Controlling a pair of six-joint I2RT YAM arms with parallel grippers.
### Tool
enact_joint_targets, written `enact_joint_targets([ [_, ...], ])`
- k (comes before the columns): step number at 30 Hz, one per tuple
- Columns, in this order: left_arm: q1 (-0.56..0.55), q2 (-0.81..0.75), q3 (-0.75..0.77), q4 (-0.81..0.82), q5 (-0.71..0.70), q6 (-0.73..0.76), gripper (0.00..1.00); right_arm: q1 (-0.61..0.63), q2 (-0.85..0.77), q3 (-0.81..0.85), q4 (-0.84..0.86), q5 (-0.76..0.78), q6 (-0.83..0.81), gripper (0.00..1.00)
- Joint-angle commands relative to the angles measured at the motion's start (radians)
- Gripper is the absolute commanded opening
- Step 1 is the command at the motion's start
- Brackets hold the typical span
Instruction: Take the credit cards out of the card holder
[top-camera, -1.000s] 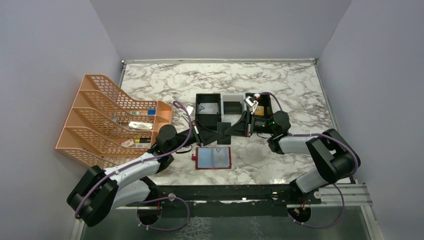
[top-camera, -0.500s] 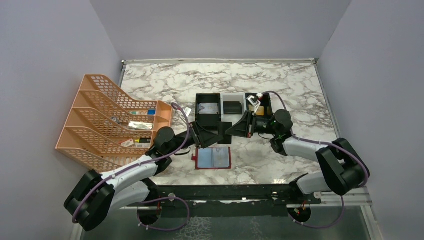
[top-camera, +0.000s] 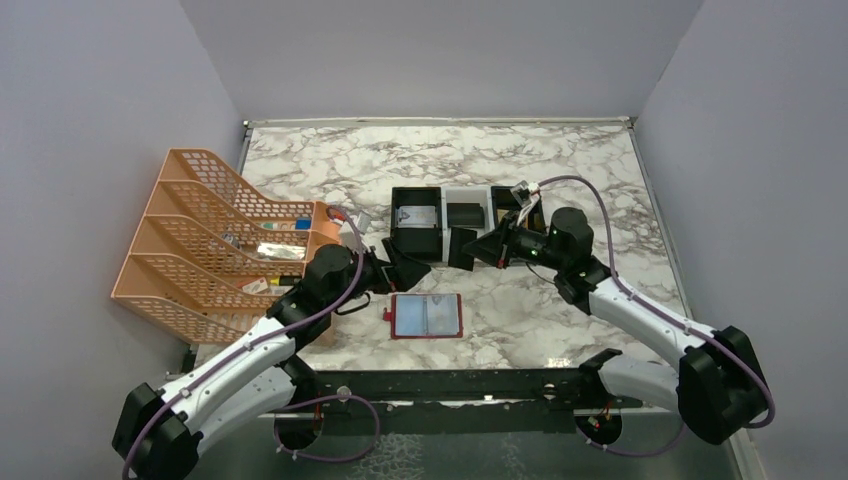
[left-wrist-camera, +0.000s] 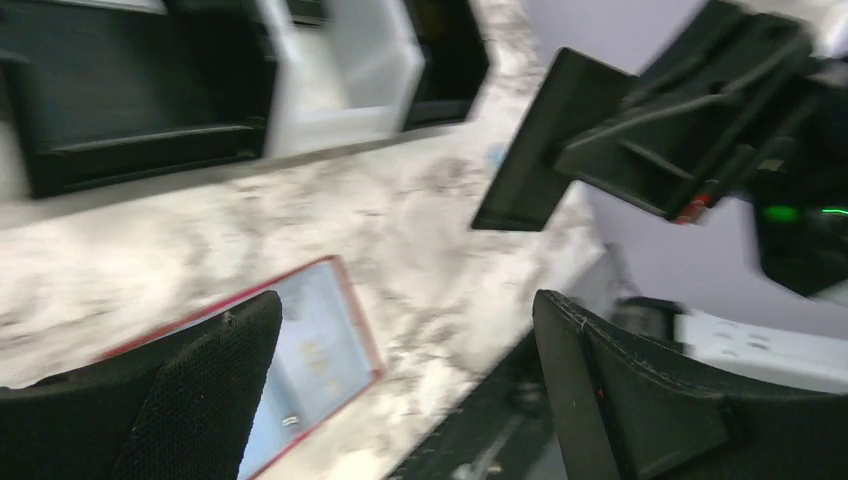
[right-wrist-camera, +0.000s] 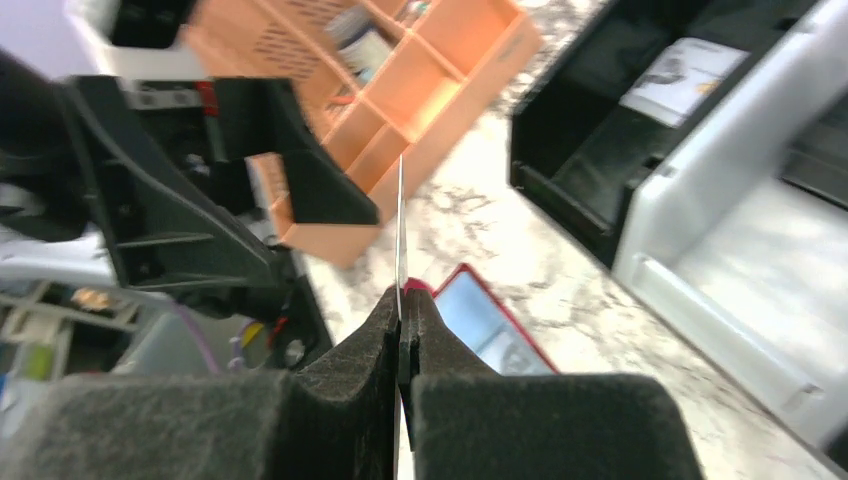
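The card holder (top-camera: 427, 316) lies open and flat near the table's front edge, red-bordered with pale blue panels; it also shows as the card holder (left-wrist-camera: 310, 350) under my left fingers and the card holder (right-wrist-camera: 490, 322) past my right ones. My right gripper (top-camera: 480, 248) is shut on a black credit card (top-camera: 461, 248), held on edge above the table; this card (right-wrist-camera: 400, 225) appears as a thin line between my right gripper's (right-wrist-camera: 403, 300) pads. My left gripper (top-camera: 408, 262) stands open and empty, just left of that card (left-wrist-camera: 535, 150); the left gripper (left-wrist-camera: 400, 330) hovers over the holder's corner.
A black-and-white three-compartment tray (top-camera: 492, 192) stands behind the grippers, with a silvery-white card (top-camera: 420, 215) in its left bin and a dark card (top-camera: 465, 213) in the middle one. An orange mesh file rack (top-camera: 215, 235) fills the left side.
My left gripper has let go of the black card and drawn back to the left, jaws wide. The right gripper stays shut on the card and has lifted it slightly away to the right.
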Motion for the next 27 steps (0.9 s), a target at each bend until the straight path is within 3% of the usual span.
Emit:
enact_joint_targets([
  [1,-0.003,-0.016,0.212,-0.518,-0.278,0.287,0.99,-0.002,-0.02,0.065,-0.283,0.229,-0.248,0.01],
  [4,-0.003,-0.017,0.265,-0.615,-0.312,0.357,0.99,-0.002,-0.037,0.078,-0.357,0.321,-0.343,0.01],
  [13,-0.003,0.018,0.251,-0.607,-0.271,0.363,0.99,0.004,-0.059,0.115,-0.329,0.417,-0.587,0.02],
  [17,-0.003,0.018,0.258,-0.607,-0.275,0.393,0.99,0.076,0.001,0.154,-0.312,0.476,-0.746,0.02],
  [22,-0.003,0.0,0.26,-0.611,-0.284,0.401,0.99,0.322,0.112,0.158,-0.211,0.842,-1.131,0.02],
  [27,-0.003,-0.036,0.259,-0.633,-0.292,0.399,0.99,0.338,0.234,0.225,-0.176,1.017,-1.224,0.01],
])
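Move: The right hand already holds the dark card; the white middle compartment lies about 14 cm ahead of it, 1 cm left and 16 cm below, with the left black compartment 12 cm left of the white one and the right black compartment 12 cm right of it. From the right hand, the open card holder is 6 cm back and 9 cm left; from the empty left hand it is 3 cm back, 5 cm right and 18 cm down, with the left black compartment 17 cm ahead and 2 cm right. Keeping its pinch on the card, the right hand swings forward, down and about 5 cm to the right, then comes back left while its fingers turn forward and tip down, ending about 5 cm farther out and 6 cm lower, nearer the white middle compartment. The left hand, still wide open, draws away from the card some 6 cm to the left, edging forward and rising briefly before it sinks about 3 cm and slows to near rest, its fingers tipping down by some 30 degrees beside and above the card holder. ##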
